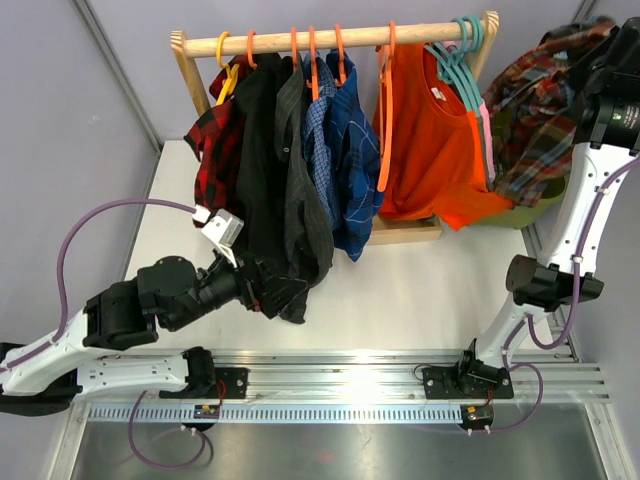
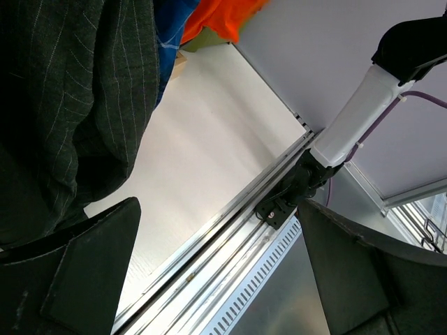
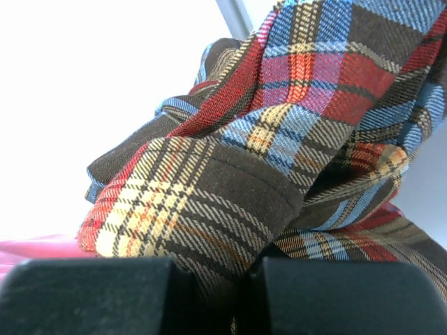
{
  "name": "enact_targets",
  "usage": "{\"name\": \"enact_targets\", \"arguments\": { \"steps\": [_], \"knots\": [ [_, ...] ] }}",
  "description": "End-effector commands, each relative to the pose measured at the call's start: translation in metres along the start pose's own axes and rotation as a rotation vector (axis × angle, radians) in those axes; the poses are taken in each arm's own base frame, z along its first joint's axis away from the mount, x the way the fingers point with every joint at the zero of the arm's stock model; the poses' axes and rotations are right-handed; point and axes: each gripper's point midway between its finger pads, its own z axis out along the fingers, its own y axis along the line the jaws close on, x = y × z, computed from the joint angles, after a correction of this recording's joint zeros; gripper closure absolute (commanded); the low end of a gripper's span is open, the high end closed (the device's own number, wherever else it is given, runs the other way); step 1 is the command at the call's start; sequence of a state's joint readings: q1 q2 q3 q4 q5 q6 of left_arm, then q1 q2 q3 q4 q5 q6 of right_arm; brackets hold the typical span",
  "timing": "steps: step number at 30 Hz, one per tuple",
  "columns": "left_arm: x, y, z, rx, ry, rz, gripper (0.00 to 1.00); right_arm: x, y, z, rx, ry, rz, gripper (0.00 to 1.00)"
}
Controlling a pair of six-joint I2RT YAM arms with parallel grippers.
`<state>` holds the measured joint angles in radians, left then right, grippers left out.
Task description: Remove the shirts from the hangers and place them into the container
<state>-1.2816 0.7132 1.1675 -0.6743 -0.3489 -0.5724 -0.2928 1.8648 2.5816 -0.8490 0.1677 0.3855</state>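
Observation:
Several shirts hang from the rail on hangers: red-black plaid (image 1: pixel 215 135), black (image 1: pixel 255 150), grey (image 1: pixel 300 170), dark blue plaid (image 1: pixel 350 160) and orange (image 1: pixel 435 140). The hangers are mostly orange (image 1: pixel 385 120), one is yellow (image 1: pixel 226 75), and teal ones (image 1: pixel 462 45) hang at the right end. My left gripper (image 1: pixel 262 290) is open at the hem of the grey shirt (image 2: pixel 77 105), whose cloth hangs beside its left finger (image 2: pixel 98 265). My right gripper (image 3: pixel 241 269) is shut on the brown-red-teal plaid shirt (image 3: pixel 293 112), held high (image 1: pixel 540 100) over the olive-green container (image 1: pixel 535 212).
The wooden rail (image 1: pixel 330 40) rests on a wooden frame with a base board (image 1: pixel 405 232) on the white table. A metal rail (image 1: pixel 330 365) carries both arm bases at the near edge. The right arm (image 2: pixel 356 112) shows in the left wrist view. Pink cloth (image 3: pixel 42 246) hangs beside the plaid shirt.

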Motion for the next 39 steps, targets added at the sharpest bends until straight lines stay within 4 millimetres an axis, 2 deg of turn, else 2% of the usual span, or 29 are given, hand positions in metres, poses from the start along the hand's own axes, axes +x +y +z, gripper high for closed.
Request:
{"name": "enact_targets", "arguments": {
  "steps": [1,3,5,6,7,8,10,14,15,17,18,20,21,22,23,25,27,28,29,31,32,34,35,36,37,39],
  "knots": [
    [-0.022,-0.012,-0.007,0.043,-0.057,-0.005,0.01,-0.061,0.041,-0.018,-0.188,-0.206,-0.026,1.0],
    [-0.023,-0.011,-0.008,0.039,-0.06,-0.004,0.01,-0.075,0.056,-0.022,-0.256,-0.257,0.0,1.0],
    [-0.025,-0.009,-0.009,0.029,-0.066,-0.003,0.01,-0.08,0.067,-0.015,-0.305,-0.281,0.017,1.0],
    [-0.026,-0.008,-0.011,0.026,-0.071,-0.005,0.01,-0.09,0.072,-0.02,-0.325,-0.312,0.024,1.0],
    [-0.027,-0.007,-0.013,0.026,-0.079,-0.007,0.01,-0.081,0.071,-0.002,-0.32,-0.299,0.017,1.0],
    [-0.026,-0.005,-0.013,0.024,-0.084,-0.01,0.01,-0.076,0.075,0.003,-0.346,-0.29,0.013,1.0],
    [-0.027,-0.005,-0.016,0.031,-0.098,-0.022,0.01,-0.059,0.071,0.026,-0.335,-0.27,0.008,1.0],
    [-0.025,0.001,-0.016,0.007,-0.098,-0.032,0.01,-0.011,0.057,0.071,-0.284,-0.173,-0.002,1.0],
    [-0.024,0.001,-0.016,0.003,-0.096,-0.035,0.01,0.011,0.051,0.09,-0.263,-0.129,-0.007,1.0],
    [-0.025,0.001,-0.016,0.003,-0.098,-0.037,0.01,0.035,0.043,0.108,-0.239,-0.083,-0.03,1.0],
    [-0.025,0.002,-0.016,0.0,-0.096,-0.042,0.01,0.057,0.037,0.124,-0.221,-0.046,-0.041,1.0],
    [-0.025,0.002,-0.015,-0.005,-0.096,-0.046,0.01,0.075,0.024,0.14,-0.168,-0.027,-0.056,1.0],
    [-0.024,0.002,-0.014,-0.007,-0.093,-0.047,0.01,0.095,0.016,0.152,-0.149,0.012,-0.067,1.0],
    [-0.024,0.002,-0.014,-0.01,-0.091,-0.049,0.01,0.105,0.011,0.158,-0.133,0.034,-0.072,1.0],
    [-0.023,0.002,-0.011,-0.016,-0.085,-0.047,0.01,0.126,0.003,0.165,-0.105,0.086,-0.081,1.0],
    [-0.024,0.001,-0.01,-0.019,-0.085,-0.045,0.01,0.148,-0.007,0.17,-0.074,0.137,-0.089,1.0],
    [-0.024,-0.001,-0.005,-0.025,-0.072,-0.03,0.01,0.187,-0.023,0.175,-0.028,0.233,-0.096,1.0],
    [-0.028,-0.003,-0.005,-0.024,-0.073,-0.028,0.01,0.202,-0.025,0.174,-0.019,0.271,-0.103,1.0],
    [-0.029,-0.004,-0.003,-0.025,-0.071,-0.024,0.01,0.228,-0.031,0.174,-0.009,0.333,-0.116,1.0],
    [-0.029,-0.008,0.001,-0.017,-0.07,-0.016,0.01,0.266,-0.034,0.17,-0.017,0.432,-0.14,1.0],
    [-0.029,-0.009,0.003,-0.016,-0.069,-0.013,0.01,0.294,-0.044,0.167,0.007,0.511,-0.153,1.0],
    [-0.029,-0.012,0.006,-0.008,-0.065,-0.013,0.01,0.324,-0.044,0.159,-0.006,0.609,-0.145,1.0],
    [-0.028,-0.012,0.007,-0.007,-0.063,-0.012,0.01,0.34,-0.05,0.153,0.018,0.665,-0.142,0.89],
    [-0.027,-0.012,0.007,-0.007,-0.061,-0.013,0.01,0.344,-0.051,0.151,0.023,0.679,-0.139,0.68],
    [-0.027,-0.013,0.007,-0.004,-0.061,-0.014,0.01,0.343,-0.051,0.149,0.029,0.678,-0.138,0.21],
    [-0.026,-0.012,0.006,-0.002,-0.06,-0.017,0.01,0.321,-0.041,0.142,0.033,0.614,-0.135,0.01]
  ]
}}
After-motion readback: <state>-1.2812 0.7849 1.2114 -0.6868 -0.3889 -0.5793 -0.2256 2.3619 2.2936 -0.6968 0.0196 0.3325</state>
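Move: The right hand, holding the plaid shirt, is high near the container's outer side. The container's middle is roughly 10 cm ahead, 3 cm left and 42 cm below. The pink shirt on the rack's end hangs some 17 cm to that hand's left, 2 cm ahead and 18 cm lower; the orange shirt is about 28 cm left, level fore and aft, 18 cm lower. From the left hand the container lies about 45 cm ahead, 48 cm right and 28 cm below. Still pinching the bunched plaid shirt, the right hand lifts it some 5 cm, then carries it forward about 16 cm and plunges roughly 40 cm into the container, passing outside the pink shirt. The fingers tip down some 35 degrees; near the bottom the hand eases slightly back and left, and only at the end do the fingers spread wide to free the cloth. ##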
